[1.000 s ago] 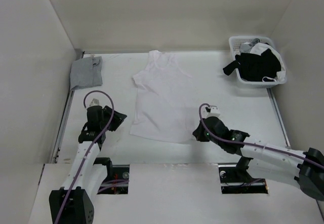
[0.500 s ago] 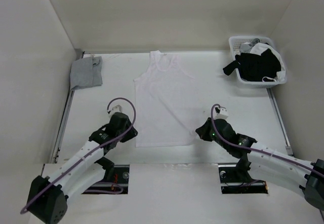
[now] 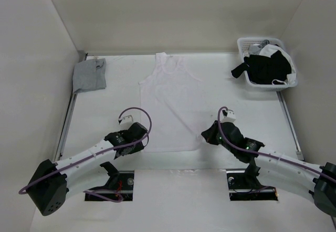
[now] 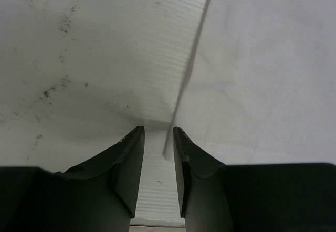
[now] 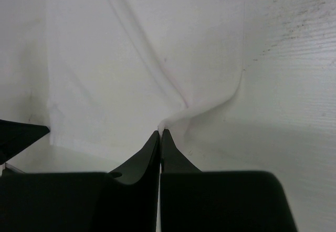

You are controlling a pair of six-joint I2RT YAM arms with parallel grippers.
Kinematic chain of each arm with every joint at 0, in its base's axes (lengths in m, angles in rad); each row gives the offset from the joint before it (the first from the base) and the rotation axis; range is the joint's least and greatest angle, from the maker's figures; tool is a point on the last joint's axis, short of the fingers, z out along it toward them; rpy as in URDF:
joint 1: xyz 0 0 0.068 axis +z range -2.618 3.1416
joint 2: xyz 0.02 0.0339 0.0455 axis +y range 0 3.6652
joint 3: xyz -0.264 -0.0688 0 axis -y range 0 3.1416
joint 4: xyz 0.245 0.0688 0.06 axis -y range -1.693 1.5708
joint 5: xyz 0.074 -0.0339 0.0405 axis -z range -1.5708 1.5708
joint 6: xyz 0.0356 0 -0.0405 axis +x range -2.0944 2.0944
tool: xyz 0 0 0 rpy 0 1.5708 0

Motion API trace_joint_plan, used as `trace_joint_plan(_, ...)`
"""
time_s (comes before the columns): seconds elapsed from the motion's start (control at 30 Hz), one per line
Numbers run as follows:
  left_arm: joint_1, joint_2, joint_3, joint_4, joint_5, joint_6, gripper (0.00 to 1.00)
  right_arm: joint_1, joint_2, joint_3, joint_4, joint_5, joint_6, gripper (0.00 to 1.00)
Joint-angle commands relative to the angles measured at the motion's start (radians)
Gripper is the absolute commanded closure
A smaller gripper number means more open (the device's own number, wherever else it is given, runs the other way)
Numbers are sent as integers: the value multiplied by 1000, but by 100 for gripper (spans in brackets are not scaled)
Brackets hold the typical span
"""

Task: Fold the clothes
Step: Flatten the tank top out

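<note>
The clothes, a white sleeveless tank top [image 3: 170, 103], lie spread flat on the table with the straps at the far side and the hem toward me. My right gripper [image 3: 203, 136] is at the hem's right corner, shut on a pinched peak of the fabric [image 5: 173, 117], its fingertips pressed together [image 5: 160, 132]. My left gripper [image 3: 143, 143] sits low at the hem's left corner. Its jaws stand apart [image 4: 158, 131], and the tank top's side edge [image 4: 181, 101] runs down to the tip of the right finger [image 4: 181, 153]. No cloth is gripped between them.
A small grey folded garment [image 3: 89, 74] lies at the far left by the wall. A white basket [image 3: 242, 45] holding a black and white bundle [image 3: 268, 66] stands at the far right. Walls close in the table on three sides.
My left arm swung in from the left to the hem's left corner, and its jaws narrowed a little. The tank top was drawn straight and flat. My right gripper kept its hold.
</note>
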Motion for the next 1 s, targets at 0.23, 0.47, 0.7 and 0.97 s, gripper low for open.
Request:
trace_joint_plan(0.23,-24,39,43,11,91,-17,72,-6,8,3,81,-7,1,99)
trace_joint_plan(0.47,-41,44,27,37,128,-26,76,-6,28,2,101,-15,0,99)
trace_joint_plan(0.7,-30,-55,74,25,124,-3,95,-11,-29,-3,82,-9,-3,100)
trace_joint_plan(0.97,46,-250,486,31,-16,211,98,14,-280,219,-220,98,-89,100)
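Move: The tank top's free bottom-left corner lies almost between the left hand's parted fingertips, about 2 cm to the right, 1 cm back and 1 cm down. The tank top's middle is some 18 cm ahead and 12 cm right of that hand, and a slanting crease about 12 cm ahead and 16 cm right. From the right hand, which already pinches the other bottom corner, the free corner is about 22 cm left, 5 cm back and 6 cm lower. The tank top's free corner is taken by the left hand, which creeps about 2.5 cm right and slightly back, low at the table, and shuts its fingers on it. The left hand then lifts fast, about 16 cm up and some 6 cm forward, tilting its fingertips up and out. The right hand keeps its pinch, nearly still until near the end, then rises about 6 cm. ##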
